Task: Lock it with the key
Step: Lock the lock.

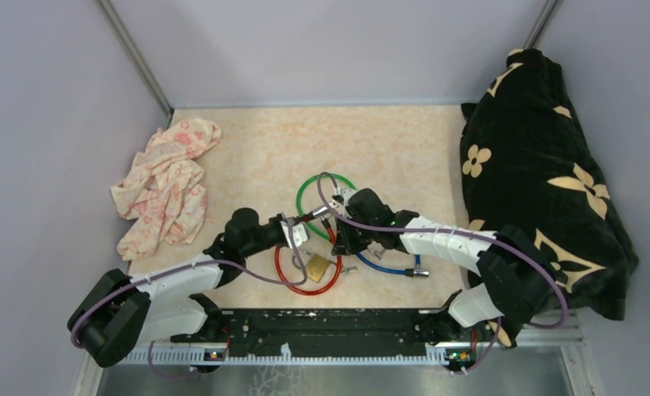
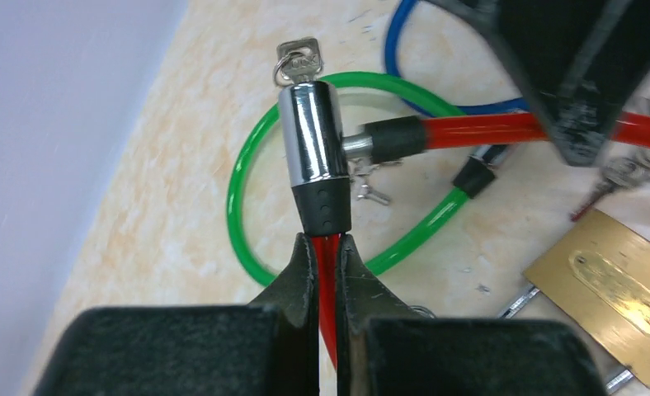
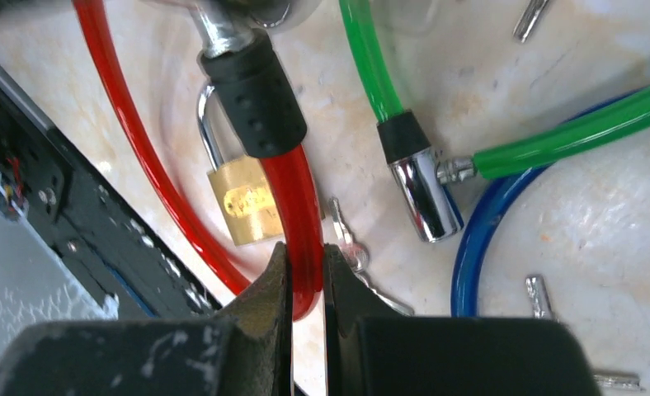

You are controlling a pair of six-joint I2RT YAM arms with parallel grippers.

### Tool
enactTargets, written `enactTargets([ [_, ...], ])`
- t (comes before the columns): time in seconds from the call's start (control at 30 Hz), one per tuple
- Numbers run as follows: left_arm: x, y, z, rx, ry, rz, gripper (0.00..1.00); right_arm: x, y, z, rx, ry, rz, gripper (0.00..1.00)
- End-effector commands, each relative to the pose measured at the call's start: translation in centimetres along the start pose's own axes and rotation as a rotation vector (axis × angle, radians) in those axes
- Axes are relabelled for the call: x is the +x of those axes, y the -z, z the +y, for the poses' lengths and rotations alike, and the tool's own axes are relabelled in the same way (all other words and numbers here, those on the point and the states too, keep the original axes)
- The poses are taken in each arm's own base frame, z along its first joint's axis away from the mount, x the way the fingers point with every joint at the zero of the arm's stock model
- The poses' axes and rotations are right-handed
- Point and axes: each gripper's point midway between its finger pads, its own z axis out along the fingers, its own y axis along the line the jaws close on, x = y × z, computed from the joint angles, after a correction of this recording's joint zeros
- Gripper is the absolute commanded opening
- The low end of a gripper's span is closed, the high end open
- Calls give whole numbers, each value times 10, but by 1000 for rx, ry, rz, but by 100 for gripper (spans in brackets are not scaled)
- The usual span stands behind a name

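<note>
The red cable lock (image 2: pixel 487 128) hangs between both grippers above the table. My left gripper (image 2: pixel 328 247) is shut on the red cable just below its chrome cylinder (image 2: pixel 312 132). The key (image 2: pixel 299 59) sticks out of the cylinder's far end. The cable's other end, a black sleeve (image 2: pixel 396 136) with a metal pin, meets the cylinder's side. My right gripper (image 3: pixel 307 260) is shut on the red cable (image 3: pixel 301 206) just behind that black sleeve (image 3: pixel 256 99). In the top view the left gripper (image 1: pixel 299 231) and right gripper (image 1: pixel 338 235) sit close together at mid-table.
A brass padlock (image 3: pixel 243 206) lies under the red loop. A green cable lock (image 3: pixel 553 132), a blue cable (image 3: pixel 470 247) and loose keys (image 3: pixel 540 297) lie around it. A floral cloth (image 1: pixel 167 186) lies at the left, and a black flowered cushion (image 1: pixel 536 181) at the right.
</note>
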Motion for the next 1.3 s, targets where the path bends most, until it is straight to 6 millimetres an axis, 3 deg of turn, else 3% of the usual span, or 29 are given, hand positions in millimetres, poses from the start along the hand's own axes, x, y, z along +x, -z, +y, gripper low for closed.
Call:
enactTargets([
  [0.0, 0, 4, -74, 355, -187, -46, 0, -117, 44, 46, -144, 65, -484, 0],
  [0.13, 3, 5, -82, 389, -324, -38, 0, -142, 64, 49, -150, 87, -662, 0],
  [0.23, -3, 2, -69, 348, -418, -35, 0, -156, 78, 54, -167, 140, -780, 0],
  [0.33, -12, 1, -57, 326, -491, -34, 0, -159, 74, 56, -185, 182, -804, 0],
  [0.63, -30, 8, -43, 285, -798, -92, 0, -131, 57, 52, -249, 246, -829, 0],
  [0.77, -29, 16, -47, 301, -901, -102, 0, -119, 52, 54, -241, 278, -825, 0],
  [0.9, -26, 27, -58, 311, -995, -125, 0, -107, 49, 54, -248, 288, -813, 8],
  [1.07, -19, 28, -61, 326, -992, -95, 0, -99, 48, 52, -257, 293, -811, 14],
  [1.27, -12, 28, -61, 326, -1011, -68, 0, -75, 41, 50, -290, 331, -742, 40],
])
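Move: Off the left fingertips, the key in the red lock's barrel stands some 4 cm ahead, 6 cm to the right and 2 cm lower; from the right hand it is about 8 cm ahead, 2 cm left and 3 cm higher. On the table, some 6 cm below the right hand, the large brass padlock lies 6 cm back and 5 cm left, the green loop's middle 10 cm ahead and 3 cm left, and the blue loop's middle 12 cm right and 1 cm ahead. Rolling about 60 degrees around its own fingers, clockwise seen from behind the hand, the left hand keeps its grip below the red lock's barrel, rises some 6 cm, then draws back and sinks slightly at the end, bringing the key to the right hand. The right hand, still gripping the plugged-in cable end, eases forward, tips its fingers up towards level, then opens them about a third and lifts beside the key. ##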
